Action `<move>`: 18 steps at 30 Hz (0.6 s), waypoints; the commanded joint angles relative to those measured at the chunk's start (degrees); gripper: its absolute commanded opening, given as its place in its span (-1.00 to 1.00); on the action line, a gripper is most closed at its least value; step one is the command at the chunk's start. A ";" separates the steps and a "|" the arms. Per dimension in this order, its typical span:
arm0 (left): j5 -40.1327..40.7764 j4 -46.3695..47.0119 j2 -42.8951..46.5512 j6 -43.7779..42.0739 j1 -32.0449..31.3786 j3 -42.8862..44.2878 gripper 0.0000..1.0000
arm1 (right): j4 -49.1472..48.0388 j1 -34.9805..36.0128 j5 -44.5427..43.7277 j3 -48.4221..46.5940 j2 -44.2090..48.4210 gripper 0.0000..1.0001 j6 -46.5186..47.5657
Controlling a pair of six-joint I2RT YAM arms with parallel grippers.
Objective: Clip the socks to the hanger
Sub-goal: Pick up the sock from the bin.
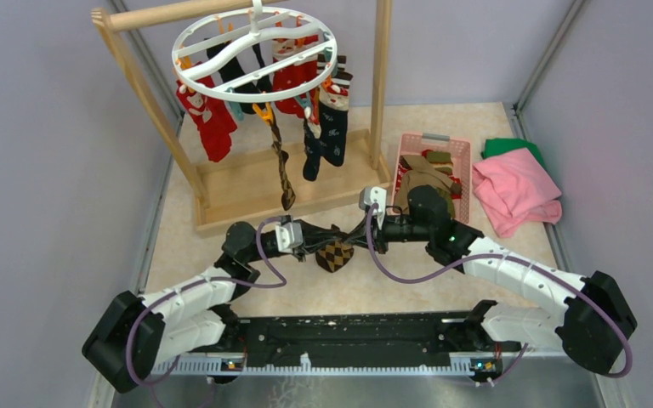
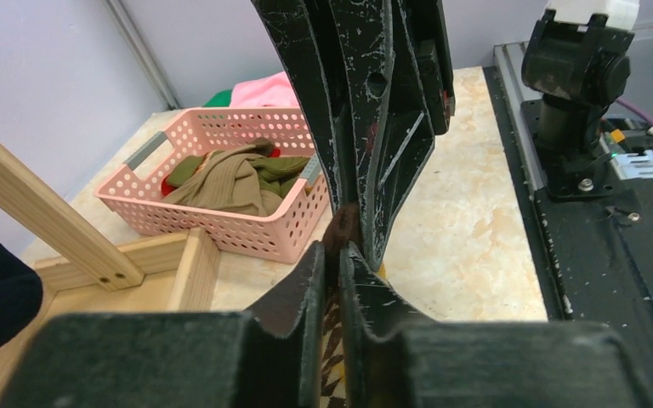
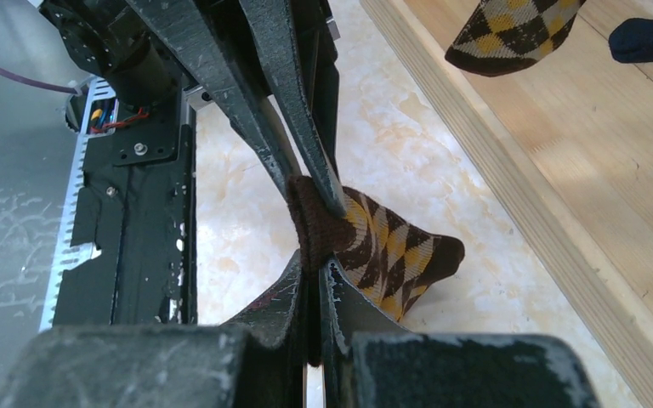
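A brown and mustard argyle sock point(image 1: 335, 255) hangs just above the table between the two arms. My right gripper point(image 3: 313, 259) is shut on its dark brown cuff, and the patterned foot point(image 3: 387, 246) hangs down. My left gripper point(image 2: 340, 248) meets it from the opposite side, its jaws pressed on the argyle fabric point(image 2: 333, 336). The white round hanger point(image 1: 255, 51) hangs from the wooden rack at the back, with red socks point(image 1: 212, 123), a navy sock point(image 1: 332, 132) and another argyle sock point(image 1: 283, 166) clipped under it.
A pink perforated basket point(image 1: 468, 183) with several more socks stands right of the rack, with its rim point(image 2: 221, 119) also in the left wrist view. A pink cloth point(image 1: 514, 191) and a green cloth point(image 1: 510, 146) lie at the far right. The rack's wooden base point(image 1: 255, 191) is just behind the grippers.
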State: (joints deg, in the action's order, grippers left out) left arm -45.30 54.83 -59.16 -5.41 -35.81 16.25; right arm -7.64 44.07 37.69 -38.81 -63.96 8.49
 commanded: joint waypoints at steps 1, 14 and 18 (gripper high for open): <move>0.49 -0.08 0.42 -1.06 -0.28 2.53 -0.85 | -2.02 -0.17 1.30 -2.88 0.48 -1.00 0.20; 14.07 -11.10 14.13 20.25 -0.20 2.41 -1.00 | -9.03 -0.20 -8.88 2.66 6.34 0.23 -2.66; 14.28 -14.37 17.96 24.41 -0.19 2.80 -1.00 | -15.00 -0.18 -7.62 5.40 8.03 0.23 -4.95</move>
State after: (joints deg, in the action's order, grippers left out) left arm -33.21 44.34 -44.05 11.51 -35.90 16.84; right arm -14.02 44.07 30.79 -35.48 -58.06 6.35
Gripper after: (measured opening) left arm 0.009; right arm 0.615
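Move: The checkered sock's cuff sits right at the left hand, about 1 cm to its right between the nearly closed fingertips; from the right hand, whose shut fingers still pinch it, the cuff lies some 2 cm to the left, at the same height. From the left hand, the pink bin is roughly 19 cm ahead, 24 cm to the right and 15 cm lower, and the wooden stand's base about 20 cm ahead, 11 cm left and 17 cm lower. The sock's cuff is pinched by the left fingers as they finish shutting, while the right hand first holds still. Then the right fingers open wide and let go, and that hand lifts about 3 cm, easing slightly forward and right. The left hand, gripping the cuff, rises some 4.5 cm and draws left about half as far, rolling roughly 15 degrees. ##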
